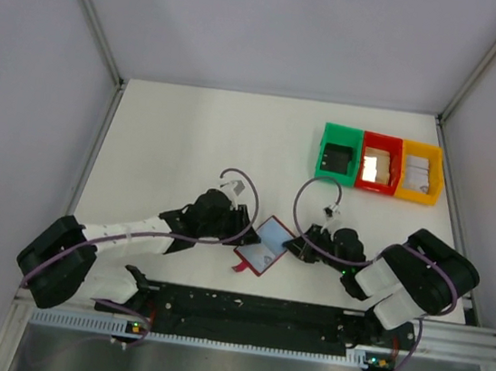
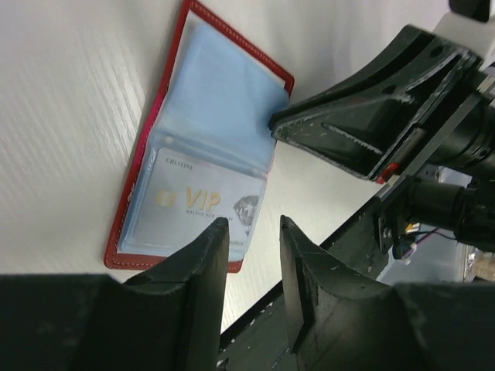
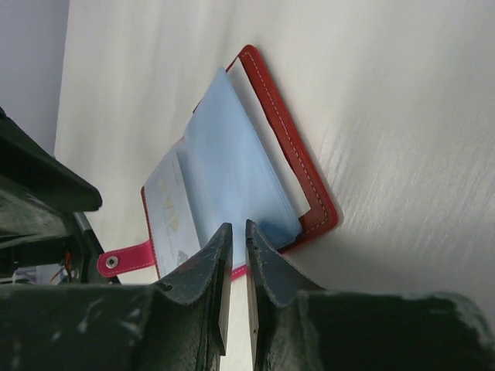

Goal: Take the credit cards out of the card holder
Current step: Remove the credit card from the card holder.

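Note:
The dark red card holder [image 1: 260,247] lies open on the table between my two grippers, its pale blue plastic sleeves [image 2: 216,93] showing. A pale credit card [image 2: 193,205] with gold "VIP" lettering sits in the lower sleeve. My left gripper [image 2: 254,222] is open with nothing between its fingers, its tips above the holder's edge. My right gripper [image 3: 238,226] is nearly shut, its tips at the edge of a raised blue sleeve [image 3: 232,162], which it seems to pinch. The red cover [image 3: 298,162] lies flat beneath, its pink snap tab [image 3: 128,259] to the left.
At the back right stand a green bin [image 1: 337,153], a red bin [image 1: 379,163] and a yellow bin [image 1: 420,172], each with a card inside. The black base rail [image 1: 249,314] runs along the near edge, close to the holder.

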Robot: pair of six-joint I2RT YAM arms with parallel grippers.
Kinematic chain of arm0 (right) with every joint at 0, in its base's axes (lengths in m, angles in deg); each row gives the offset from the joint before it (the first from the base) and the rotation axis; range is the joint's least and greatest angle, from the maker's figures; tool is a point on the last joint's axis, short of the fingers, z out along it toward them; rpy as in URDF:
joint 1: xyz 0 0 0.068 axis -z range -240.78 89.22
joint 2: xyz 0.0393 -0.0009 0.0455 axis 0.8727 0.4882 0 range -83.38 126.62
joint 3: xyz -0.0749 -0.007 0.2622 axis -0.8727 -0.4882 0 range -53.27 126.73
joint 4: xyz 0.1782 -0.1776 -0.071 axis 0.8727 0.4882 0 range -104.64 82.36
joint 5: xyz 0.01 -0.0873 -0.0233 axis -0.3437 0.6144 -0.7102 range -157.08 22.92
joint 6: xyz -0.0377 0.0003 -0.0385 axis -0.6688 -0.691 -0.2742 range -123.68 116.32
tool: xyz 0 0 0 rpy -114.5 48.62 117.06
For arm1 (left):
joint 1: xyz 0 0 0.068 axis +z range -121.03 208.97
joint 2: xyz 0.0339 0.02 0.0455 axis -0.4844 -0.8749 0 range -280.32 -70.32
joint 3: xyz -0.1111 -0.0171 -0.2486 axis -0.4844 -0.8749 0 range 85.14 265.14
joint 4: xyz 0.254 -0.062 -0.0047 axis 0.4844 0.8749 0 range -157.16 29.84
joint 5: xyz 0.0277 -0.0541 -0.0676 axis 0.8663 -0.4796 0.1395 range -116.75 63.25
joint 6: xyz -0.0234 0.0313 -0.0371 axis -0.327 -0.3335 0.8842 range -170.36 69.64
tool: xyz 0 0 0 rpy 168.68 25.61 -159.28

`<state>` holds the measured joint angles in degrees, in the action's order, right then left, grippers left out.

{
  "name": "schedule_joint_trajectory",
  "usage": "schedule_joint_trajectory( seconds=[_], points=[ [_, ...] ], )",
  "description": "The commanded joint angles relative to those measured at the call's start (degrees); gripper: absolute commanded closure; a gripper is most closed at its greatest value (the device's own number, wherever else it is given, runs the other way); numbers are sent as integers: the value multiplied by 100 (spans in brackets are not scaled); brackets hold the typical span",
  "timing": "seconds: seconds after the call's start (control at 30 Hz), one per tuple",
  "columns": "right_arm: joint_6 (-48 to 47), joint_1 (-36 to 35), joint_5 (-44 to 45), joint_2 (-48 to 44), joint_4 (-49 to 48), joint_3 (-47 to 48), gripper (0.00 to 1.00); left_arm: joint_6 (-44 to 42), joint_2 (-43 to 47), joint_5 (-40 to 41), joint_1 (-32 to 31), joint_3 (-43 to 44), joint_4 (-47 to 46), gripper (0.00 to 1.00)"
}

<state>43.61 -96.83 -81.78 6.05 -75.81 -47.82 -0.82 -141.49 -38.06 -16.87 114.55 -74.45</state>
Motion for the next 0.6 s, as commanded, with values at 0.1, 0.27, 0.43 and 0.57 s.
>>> schedule_joint_trajectory(
  seconds=[0.1, 0.27, 0.43, 0.57],
  points=[
    [395, 46, 28, -460, 498, -378, 87, -400, -422, -214, -170, 126, 867, 68],
    [290, -199, 107, -1338, 1631, -168, 87, -603, -792, -65, -179, 214, 1334, 75],
    [-61, -490, 169, -2068, 2739, 297, 86, -849, -871, 647, -144, 363, 1888, 84],
    [-737, -534, -76, -2351, 3680, 1008, 84, -1147, -898, 1051, -56, 601, 2310, 85]
  ],
)
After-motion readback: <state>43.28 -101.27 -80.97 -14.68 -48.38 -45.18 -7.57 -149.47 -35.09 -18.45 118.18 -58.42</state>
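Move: From the left hand, the card holder's strap edge, its near-left short end, lies some 3 cm back, 3 cm left and 7 cm below. The VIP card lies almost directly beneath this hand, about 1 cm back. The blue sleeve is roughly 3 cm ahead and 5 cm right, at table level. From the right hand, the strap edge is about 6 cm back, 10 cm left and 1 cm below. Closing, the left hand sinks about 7 cm, left and back, to the strap edge; the right backs upward. ##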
